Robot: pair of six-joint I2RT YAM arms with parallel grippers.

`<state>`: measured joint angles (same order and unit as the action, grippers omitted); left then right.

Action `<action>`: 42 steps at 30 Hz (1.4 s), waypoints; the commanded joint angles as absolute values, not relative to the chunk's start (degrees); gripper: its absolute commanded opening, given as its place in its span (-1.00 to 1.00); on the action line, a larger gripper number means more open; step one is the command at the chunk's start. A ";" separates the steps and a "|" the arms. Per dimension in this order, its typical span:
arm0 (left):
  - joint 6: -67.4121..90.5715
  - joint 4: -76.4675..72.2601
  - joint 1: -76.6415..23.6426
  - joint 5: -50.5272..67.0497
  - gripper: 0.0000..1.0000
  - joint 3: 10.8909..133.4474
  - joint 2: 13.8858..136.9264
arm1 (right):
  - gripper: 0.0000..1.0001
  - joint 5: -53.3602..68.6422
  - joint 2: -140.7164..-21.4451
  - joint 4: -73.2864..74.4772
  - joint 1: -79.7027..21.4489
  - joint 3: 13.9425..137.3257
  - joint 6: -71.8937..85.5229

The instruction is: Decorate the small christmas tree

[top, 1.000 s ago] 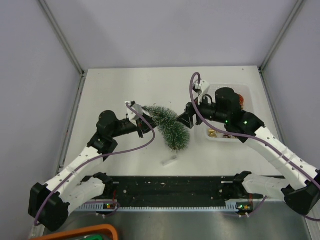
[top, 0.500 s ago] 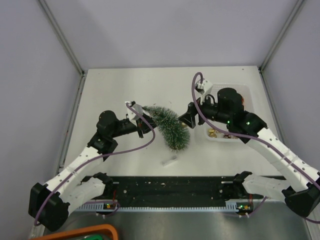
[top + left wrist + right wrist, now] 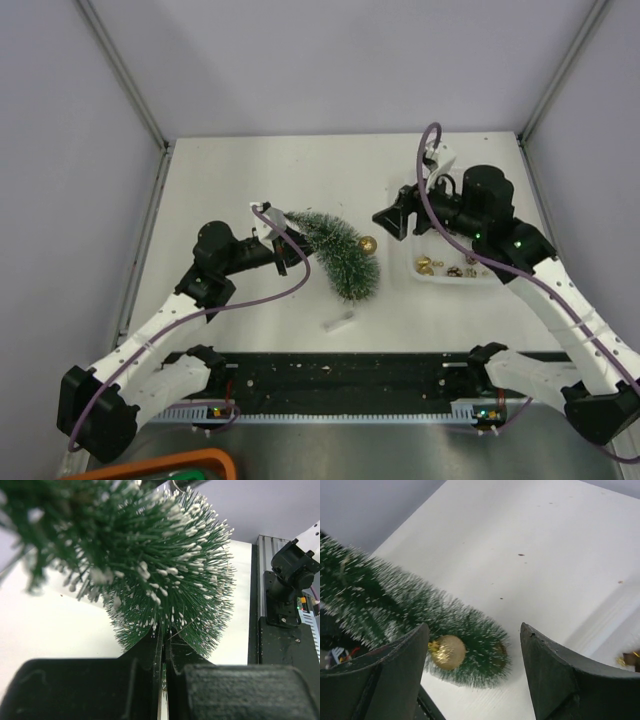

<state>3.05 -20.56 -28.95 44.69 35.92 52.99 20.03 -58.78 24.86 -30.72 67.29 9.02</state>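
Note:
The small christmas tree (image 3: pixel 337 250) lies tilted over the table, dark green with whitish tips, its wide end toward the near side. My left gripper (image 3: pixel 288 247) is shut on the narrow upper part; in the left wrist view the bristles (image 3: pixel 170 565) spread out just past the shut gripper (image 3: pixel 164 641). A gold bauble (image 3: pixel 368 244) hangs on the tree's right side. My right gripper (image 3: pixel 386 219) stands open, a short way right of the bauble and apart from it. The right wrist view shows the bauble (image 3: pixel 447 651) on the tree (image 3: pixel 395 605) below the empty gripper (image 3: pixel 474 626).
A clear plastic tray (image 3: pixel 440 279) at the right holds several small gold ornaments (image 3: pixel 424 265), partly under the right arm. A small white scrap (image 3: pixel 338 321) lies on the table near the tree's wide end. An orange rim (image 3: pixel 180 462) shows at the bottom left.
My right gripper has drawn back up and to the right from the tree and opened wider. The gold bauble now shows, left on the tree. The left arm and tree have stayed put.

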 commanded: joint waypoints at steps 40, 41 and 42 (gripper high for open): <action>5.54 -22.59 -29.36 43.59 -1.00 34.80 52.12 | -0.07 -18.29 -93.86 12.31 -5.10 58.18 33.66; 5.62 -22.59 -29.27 43.59 -1.00 34.72 52.12 | -0.07 -17.67 -93.95 12.13 -5.10 58.18 33.66; 5.62 -22.59 -29.44 43.59 -1.00 34.54 52.12 | -0.07 -17.41 -93.96 11.87 -5.10 57.92 33.84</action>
<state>4.62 -21.43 -28.99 43.59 35.40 52.97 -19.35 -93.17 16.03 -5.50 55.59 32.71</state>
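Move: The pinecone with the brown ribbon lies in the white tray, about 16 cm ahead of my empty right hand, 23 cm to its right and some 30 cm below. The big red bauble lies roughly 7 cm farther out than the pinecone and 3 cm right of it; a brown bauble sits about 5 cm nearer to me and 4 cm right of it. From my left hand, the pinecone is some 20 cm ahead, 38 cm right and 25 cm below. I swing my right hand away from the tree and down into the white tray towards the pinecone, dropping about 27 cm while going 23 cm right and 13 cm forward. The wrist turns some 70 degrees clockwise and tips the fingers steeply down as they narrow to a half-open gap, ending just short of the pinecone. My left hand stays still and keeps its pinch on the tree. ##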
